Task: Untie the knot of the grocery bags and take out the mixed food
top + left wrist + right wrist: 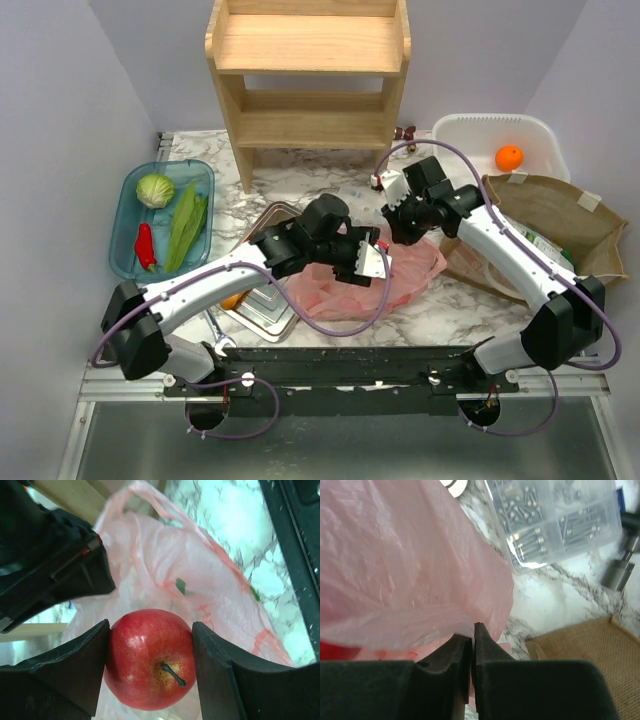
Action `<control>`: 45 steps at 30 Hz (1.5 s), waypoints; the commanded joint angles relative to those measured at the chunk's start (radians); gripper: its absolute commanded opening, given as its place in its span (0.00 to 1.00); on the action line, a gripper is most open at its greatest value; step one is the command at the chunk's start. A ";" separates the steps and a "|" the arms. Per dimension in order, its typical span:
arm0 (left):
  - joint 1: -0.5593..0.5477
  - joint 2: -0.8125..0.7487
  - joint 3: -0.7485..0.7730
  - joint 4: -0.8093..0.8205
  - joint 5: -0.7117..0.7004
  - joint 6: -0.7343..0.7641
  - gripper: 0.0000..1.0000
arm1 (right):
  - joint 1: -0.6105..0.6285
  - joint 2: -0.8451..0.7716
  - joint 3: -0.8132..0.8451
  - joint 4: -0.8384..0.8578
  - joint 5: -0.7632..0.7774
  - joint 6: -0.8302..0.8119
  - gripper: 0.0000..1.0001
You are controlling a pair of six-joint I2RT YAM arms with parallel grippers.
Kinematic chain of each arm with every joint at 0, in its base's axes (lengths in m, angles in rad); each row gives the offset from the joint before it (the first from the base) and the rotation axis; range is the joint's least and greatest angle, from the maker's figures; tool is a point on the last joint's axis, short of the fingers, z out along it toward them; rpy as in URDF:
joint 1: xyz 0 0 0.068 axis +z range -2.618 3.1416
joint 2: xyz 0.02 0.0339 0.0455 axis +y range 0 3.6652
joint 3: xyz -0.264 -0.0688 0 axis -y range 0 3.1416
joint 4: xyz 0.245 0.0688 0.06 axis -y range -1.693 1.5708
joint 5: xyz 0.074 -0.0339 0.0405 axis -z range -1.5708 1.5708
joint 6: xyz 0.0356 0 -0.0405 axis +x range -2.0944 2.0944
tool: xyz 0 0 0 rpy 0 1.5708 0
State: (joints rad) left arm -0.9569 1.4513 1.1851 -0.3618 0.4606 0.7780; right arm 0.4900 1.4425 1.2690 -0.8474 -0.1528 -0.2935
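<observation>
The pink grocery bag (pixel 405 282) lies crumpled on the marble between the two arms. My left gripper (pixel 150 630) hovers over the bag (pixel 200 580) and is shut on a red apple (pixel 145 655), one finger pressed on each side, stem facing the camera. From above, the left gripper (pixel 372 262) is near the bag's middle. My right gripper (pixel 473 630) is shut on a fold of the bag's thin film (pixel 410 555) and holds it up, at the bag's far edge (pixel 400 232). The knot does not show. Cabbage (pixel 155 189), leafy greens (pixel 186 222) and a red pepper (pixel 146 246) lie in the blue tray (pixel 125 215).
A steel tray (pixel 262 300) sits under the left arm. An orange (pixel 509 157) lies in a white basin (pixel 540 135) at the back right, with a burlap bag (pixel 560 225) in front of it. A wooden shelf (pixel 310 80) stands at the back. A clear screw box (pixel 555 520) is near the right gripper.
</observation>
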 commanded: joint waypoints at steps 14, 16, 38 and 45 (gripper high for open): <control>0.336 -0.119 0.189 0.103 0.394 -0.800 0.16 | -0.019 -0.205 0.241 0.047 -0.184 0.121 0.90; 0.372 -0.094 0.197 0.162 0.443 -0.955 0.16 | -0.018 -0.262 0.184 0.088 -0.262 0.098 0.92; 0.392 0.034 0.128 0.588 0.601 -1.536 0.19 | -0.015 -0.587 -0.319 0.737 -0.565 -0.146 1.00; 0.371 0.075 0.161 0.618 0.600 -1.547 0.19 | -0.002 -0.503 -0.275 0.735 -0.611 -0.093 1.00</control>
State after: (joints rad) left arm -0.5697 1.4986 1.3262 0.2008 1.0321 -0.7399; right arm 0.4778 0.8970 0.9630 -0.1490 -0.7086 -0.4191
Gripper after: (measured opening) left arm 0.623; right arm 0.996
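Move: The red apple is already in the left hand's fingers, over the pink bag's mouth. The bag's middle lies about 14 cm below that hand and 1 cm back, 1 cm left; the right gripper, where the apple is going, is roughly 9 cm ahead, 8 right and 3 lower. The parts box is some 17 cm ahead, 2 left, 17 below. From the right hand, which still pinches the bag's rim, the apple is about 9 cm back, 8 left and 3 above. The apple, kept in the left hand's steady grip, goes up about 17 cm out of the bag and slightly forward, the wrist rolling hard and levelling until its fingers point right. The right fingers open wide and release the rim; that hand rises some 18 cm, then draws back and edges left, swinging its fingers from downward to leftward, towards the apple. ##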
